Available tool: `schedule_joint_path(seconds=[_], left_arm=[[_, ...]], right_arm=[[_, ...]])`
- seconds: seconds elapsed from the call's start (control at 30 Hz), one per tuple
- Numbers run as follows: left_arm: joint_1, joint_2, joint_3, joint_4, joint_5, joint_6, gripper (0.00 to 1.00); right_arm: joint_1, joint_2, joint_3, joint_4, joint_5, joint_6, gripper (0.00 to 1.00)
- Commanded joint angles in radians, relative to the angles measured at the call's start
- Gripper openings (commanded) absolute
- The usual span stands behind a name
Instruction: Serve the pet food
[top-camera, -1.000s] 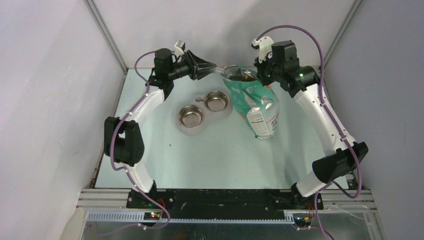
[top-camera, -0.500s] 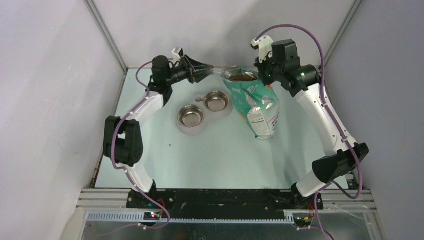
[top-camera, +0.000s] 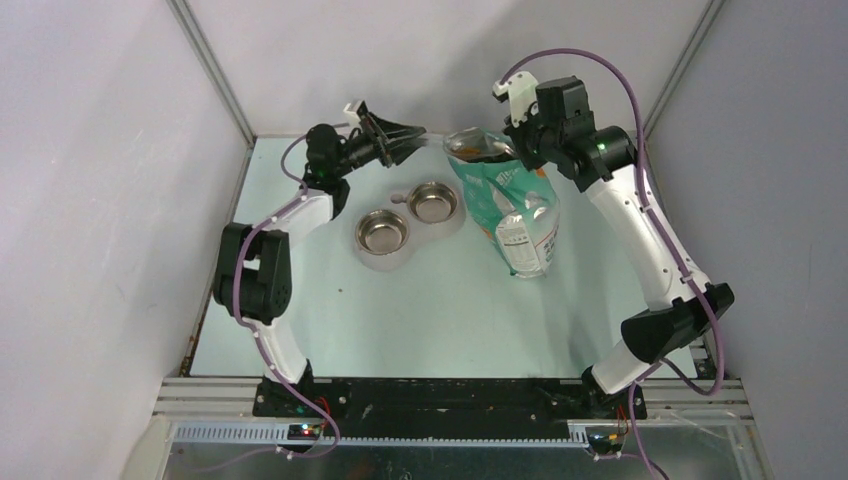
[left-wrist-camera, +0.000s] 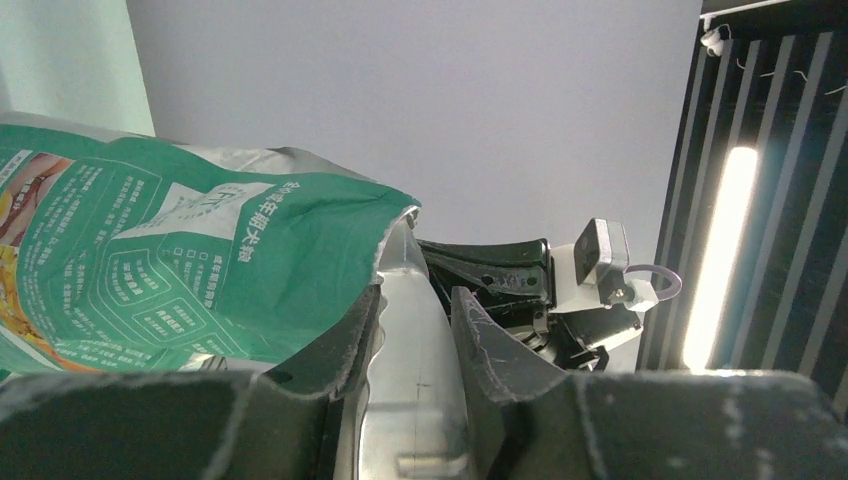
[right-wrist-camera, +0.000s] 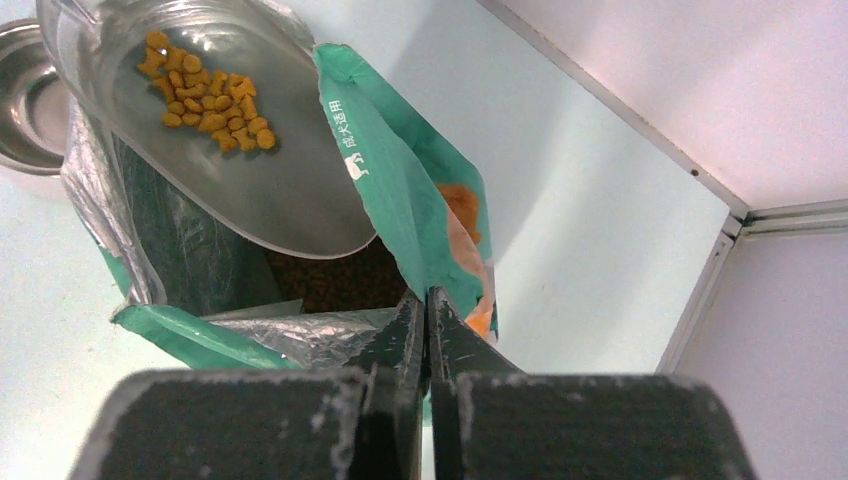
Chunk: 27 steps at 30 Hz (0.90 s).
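The pet food shows as a small heap of orange-brown kibble in the clear plastic scoop, which sits tilted at the open mouth of the teal-green bag. More dark kibble lies deep inside the bag. My left gripper is shut on the scoop's handle, at the back left of the bag. My right gripper is shut on the bag's top rim and holds it upright. In the top view the left gripper and right gripper flank the bag's mouth.
A double steel bowl stand sits left of the bag, with one bowl nearer and one farther back. Both bowls look bare inside. Walls close in the table at the back, left and right.
My left wrist has turned a little, with the scoop still at the bag's mouth, and its elbow has shifted right. The right gripper has lifted the bag's rim slightly.
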Motion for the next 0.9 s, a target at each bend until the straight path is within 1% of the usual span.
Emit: schedule_joint_path(seconds=[0.0, 0.1, 0.17, 0.23, 0.27, 0.33, 0.37, 0.4, 0.43, 0.47, 0.5, 0.53, 0.57, 0.6, 0.67, 0.87], left_arm=[[0.026, 0.009, 0.045, 0.073, -0.099, -0.014, 0.00], [0.035, 0.005, 0.073, 0.083, -0.088, -0.001, 0.00], [0.043, 0.001, 0.105, 0.076, -0.068, 0.042, 0.00], [0.043, -0.003, 0.149, 0.064, -0.032, 0.154, 0.00], [0.041, -0.002, 0.167, 0.051, 0.006, 0.184, 0.00], [0.035, -0.008, 0.214, -0.015, 0.050, 0.288, 0.00], [0.033, -0.014, 0.234, -0.090, 0.063, 0.373, 0.00], [0.032, -0.027, 0.244, -0.135, 0.065, 0.426, 0.00], [0.029, -0.033, 0.265, -0.231, 0.061, 0.518, 0.00], [0.028, -0.037, 0.277, -0.303, 0.060, 0.554, 0.00], [0.027, -0.036, 0.294, -0.317, 0.061, 0.577, 0.00], [0.026, -0.027, 0.300, -0.304, 0.065, 0.567, 0.00], [0.028, -0.019, 0.304, -0.284, 0.073, 0.508, 0.00], [0.028, -0.002, 0.299, -0.221, 0.074, 0.470, 0.00], [0.029, 0.011, 0.276, -0.119, 0.068, 0.302, 0.00], [0.042, -0.017, 0.238, -0.107, 0.056, 0.249, 0.00]], right_arm=[[0.001, -0.001, 0.063, -0.054, 0.071, -0.017, 0.00], [-0.001, -0.002, 0.076, -0.048, 0.076, -0.013, 0.00], [-0.004, -0.004, 0.081, -0.048, 0.073, -0.010, 0.00], [-0.006, -0.003, 0.095, -0.044, 0.069, 0.002, 0.00], [-0.006, 0.001, 0.105, -0.043, 0.060, 0.006, 0.00], [0.000, 0.012, 0.141, -0.042, 0.047, 0.013, 0.00], [0.007, 0.023, 0.170, -0.042, 0.041, 0.013, 0.00], [0.008, 0.028, 0.185, -0.042, 0.038, 0.014, 0.00], [0.015, 0.039, 0.213, -0.040, 0.031, 0.016, 0.00], [0.018, 0.044, 0.238, -0.040, 0.027, 0.021, 0.00], [0.021, 0.052, 0.250, -0.039, 0.019, 0.025, 0.00], [0.024, 0.056, 0.267, -0.041, 0.016, 0.032, 0.00], [0.026, 0.063, 0.275, -0.040, 0.011, 0.037, 0.00], [0.028, 0.066, 0.286, -0.040, 0.008, 0.047, 0.00], [0.025, 0.071, 0.292, -0.040, 0.002, 0.056, 0.00], [-0.010, 0.060, 0.268, -0.039, -0.010, 0.076, 0.00]])
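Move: The left gripper holds the scoop, loaded with pet food, with its bowl over and partly in the bag mouth; the mouth's middle lies about 12 cm to this hand's right, 5 cm back and 4 cm lower. The far bowl is some 4 cm back, 2 cm right and 30 cm below, the near bowl 11 cm back and 8 cm left at the same depth. From the right hand, which pinches the bag's rim, the mouth is about 6 cm left, 1 cm ahead and 3 cm lower. Lift the left gripper about 6 cm, almost straight up, to draw the loaded scoop up and away from the bag mouth, rolling the wrist some 20 degrees so the scoop's far edge rises; keep the fingers on its handle. Meanwhile raise the right hand about 2.5 cm, still pinching the rim. ##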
